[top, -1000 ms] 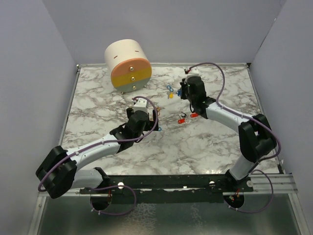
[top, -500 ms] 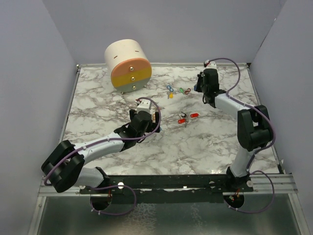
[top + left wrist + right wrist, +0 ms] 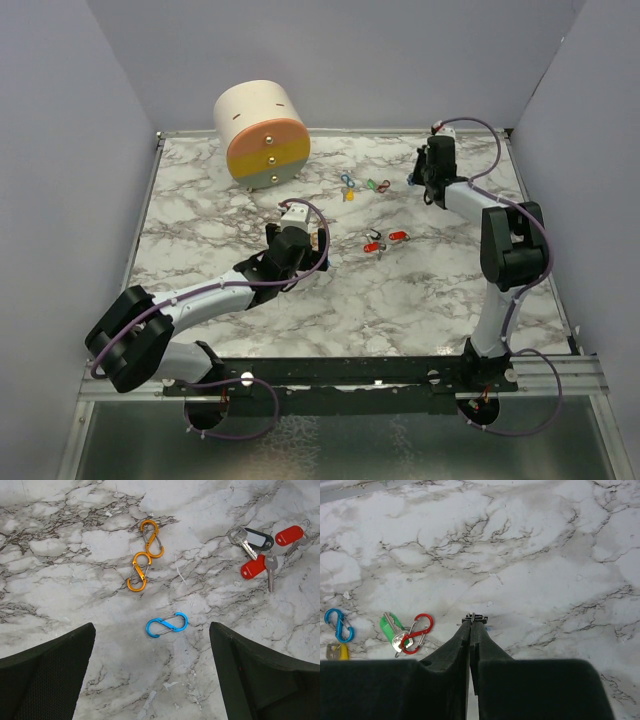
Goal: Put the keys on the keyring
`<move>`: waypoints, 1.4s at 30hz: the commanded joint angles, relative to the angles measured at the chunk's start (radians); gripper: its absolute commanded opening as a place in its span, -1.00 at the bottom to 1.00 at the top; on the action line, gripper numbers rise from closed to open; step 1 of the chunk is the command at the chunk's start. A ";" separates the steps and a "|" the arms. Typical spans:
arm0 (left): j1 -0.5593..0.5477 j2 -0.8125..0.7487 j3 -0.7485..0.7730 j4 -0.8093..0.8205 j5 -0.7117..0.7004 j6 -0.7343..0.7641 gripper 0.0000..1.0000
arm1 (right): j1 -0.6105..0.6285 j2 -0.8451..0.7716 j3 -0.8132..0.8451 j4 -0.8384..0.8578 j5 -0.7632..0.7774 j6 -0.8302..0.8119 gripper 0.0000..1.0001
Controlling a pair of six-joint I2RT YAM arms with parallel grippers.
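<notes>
My left gripper (image 3: 303, 240) (image 3: 152, 680) hangs open over the marble, with a blue figure-8 clip (image 3: 166, 625) just ahead of its fingers and nothing between them. Two red-headed keys (image 3: 289, 535) (image 3: 253, 566) and a black-headed one (image 3: 257, 538) lie ahead on the right. My right gripper (image 3: 418, 180) (image 3: 474, 618) is at the back right, shut on a small black clip seen edge-on, with a speck of blue under it. I cannot tell whether this is the keyring. To its left lie a green key (image 3: 390, 626) and a yellow key (image 3: 337, 652).
Two orange clips (image 3: 151, 538) (image 3: 138, 571) lie ahead of the left gripper. A red clip (image 3: 417, 633) touches the green key, and a blue clip (image 3: 338, 625) is beyond it. A cream and orange drum (image 3: 262, 134) stands at the back left. Grey walls enclose the table.
My right gripper has drawn away from the keys in the middle toward the back right corner, still shut. The left arm shifted slightly early on and then stayed put.
</notes>
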 commanded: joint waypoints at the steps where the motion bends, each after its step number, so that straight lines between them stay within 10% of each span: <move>1: 0.004 -0.001 0.020 0.026 0.021 -0.002 0.98 | -0.010 0.028 0.057 -0.032 0.013 0.020 -0.79; 8: 0.004 -0.010 0.017 0.025 0.020 -0.001 0.98 | -0.011 -0.021 0.009 -0.004 0.032 0.023 -0.33; 26: 0.006 -0.020 0.004 0.026 -0.001 0.004 0.98 | 0.125 -0.483 -0.363 -0.072 -0.089 0.019 -0.25; 42: 0.007 0.001 0.000 0.044 0.004 0.009 0.97 | 0.131 -0.543 -0.533 -0.123 -0.176 0.087 -0.25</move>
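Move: My right hand is still shut on the blue-tag key on its black carabiner, right at the fingertips and about 2 cm below. The lone red-tag key lies some 16 cm back and 4 cm to the left, about 3 cm lower; the black-tag keys sit about 8 cm left of it and 2 cm nearer me. The green-tag key with the red carabiner is roughly 11 cm left of this hand, level with it. From my left hand the lone red tag is about 27 cm right and 6 cm ahead. I open my right fingers about a third and let go of the blue-tag key and its carabiner, then draw the hand back about 17 cm and a little left towards the lone red-tag key. On the way I rise some 6 cm in an arc and sink again to just above it, turning about 10 degrees counter-clockwise with fingers still parted. ##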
